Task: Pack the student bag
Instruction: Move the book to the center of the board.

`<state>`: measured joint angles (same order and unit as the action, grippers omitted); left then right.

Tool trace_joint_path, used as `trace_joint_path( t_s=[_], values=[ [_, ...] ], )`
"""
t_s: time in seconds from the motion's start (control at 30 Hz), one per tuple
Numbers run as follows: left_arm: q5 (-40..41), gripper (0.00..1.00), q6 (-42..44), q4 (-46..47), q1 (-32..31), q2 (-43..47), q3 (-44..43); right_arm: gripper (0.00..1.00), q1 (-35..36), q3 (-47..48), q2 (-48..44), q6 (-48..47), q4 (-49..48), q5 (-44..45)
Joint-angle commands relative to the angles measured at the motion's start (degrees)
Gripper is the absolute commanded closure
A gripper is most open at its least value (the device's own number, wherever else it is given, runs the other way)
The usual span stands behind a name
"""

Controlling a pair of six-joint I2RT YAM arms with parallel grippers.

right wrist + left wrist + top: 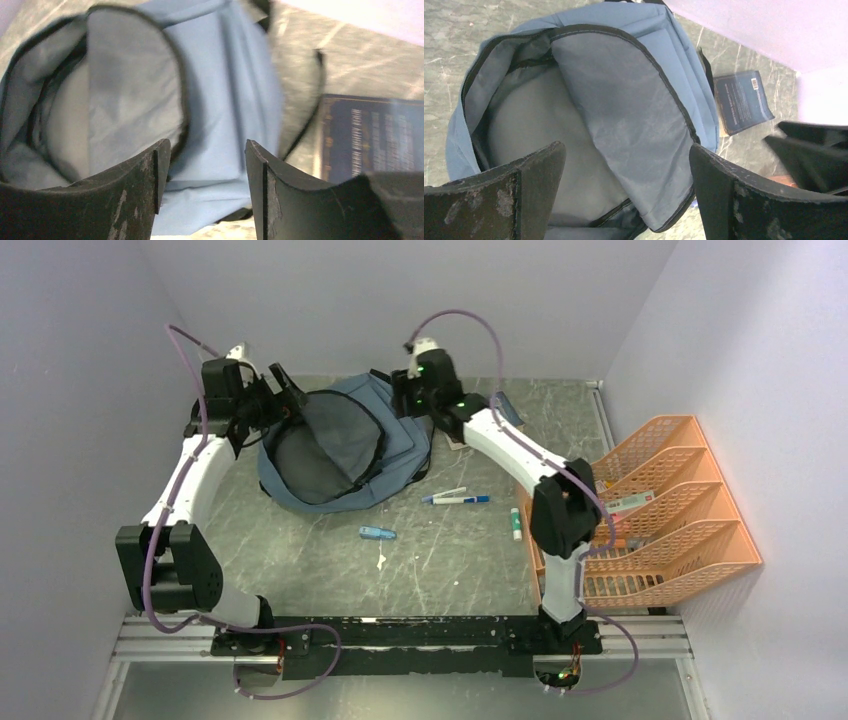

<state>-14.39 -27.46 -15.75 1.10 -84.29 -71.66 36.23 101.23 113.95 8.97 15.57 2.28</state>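
The grey-blue student bag (400, 445) lies at the back middle of the table, its main compartment unzipped and the flap (340, 435) folded open, showing the grey lining. My left gripper (288, 395) is open and empty over the bag's left rim. In the left wrist view my gripper (626, 147) hangs above the open mouth and flap (624, 100). My right gripper (405, 400) is open and empty at the bag's far right edge. In the right wrist view my gripper (206, 145) is well above the blue fabric (225, 100).
A dark blue book (741, 102) lies right of the bag, also in the right wrist view (370, 135). Two pens (456, 498), a small blue item (377, 533) and a green-capped stick (515, 523) lie on the table. An orange mesh rack (660, 510) stands at the right.
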Motion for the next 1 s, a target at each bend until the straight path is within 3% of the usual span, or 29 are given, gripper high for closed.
trace_joint_path(
  t_s=[0.0, 0.33, 0.67, 0.97],
  values=[
    [-1.82, 0.02, 3.57, 4.12, -0.63, 2.08, 1.27, 0.38, -5.76, -6.6, -4.48, 7.65, -7.21, 4.11],
    [-4.62, 0.02, 4.68, 6.68, -2.27, 1.78, 4.98, 0.26, -16.94, -10.28, -2.39, 12.24, -6.51, 5.48],
    [-2.69, 0.06, 5.66, 5.95, -4.07, 1.94, 4.68, 0.17, -26.05, 2.89, 12.88, 9.3, 2.22, 2.43],
    [-4.63, 0.08, 5.75, 7.3, -4.79, 2.03, 5.3, 0.16, -31.1, 8.33, 19.53, 7.16, 1.49, 2.44]
  ],
)
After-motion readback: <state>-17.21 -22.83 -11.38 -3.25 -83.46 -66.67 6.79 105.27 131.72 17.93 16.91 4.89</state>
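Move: The book lies flat about 23 cm to the right of the right hand and 14 cm farther out, some 20 cm below it. The open bag's middle is roughly 17 cm to that hand's left and 6 cm ahead, while the pens lie about 14 cm to its right and 11 cm back, both low on the table. From the left hand, the book is some 47 cm to the right, 17 cm ahead and 23 cm below. Heading for the book, the empty right hand swings swiftly away from the bag, about 27 cm to the right and 12 cm forward, then sinks some 15 cm, mostly in the later half. It turns clockwise about 35 degrees, its fingers tip further down and spread wider, ending close over the book's right part. The empty left hand eases about 4 cm right and slightly down over the bag. ##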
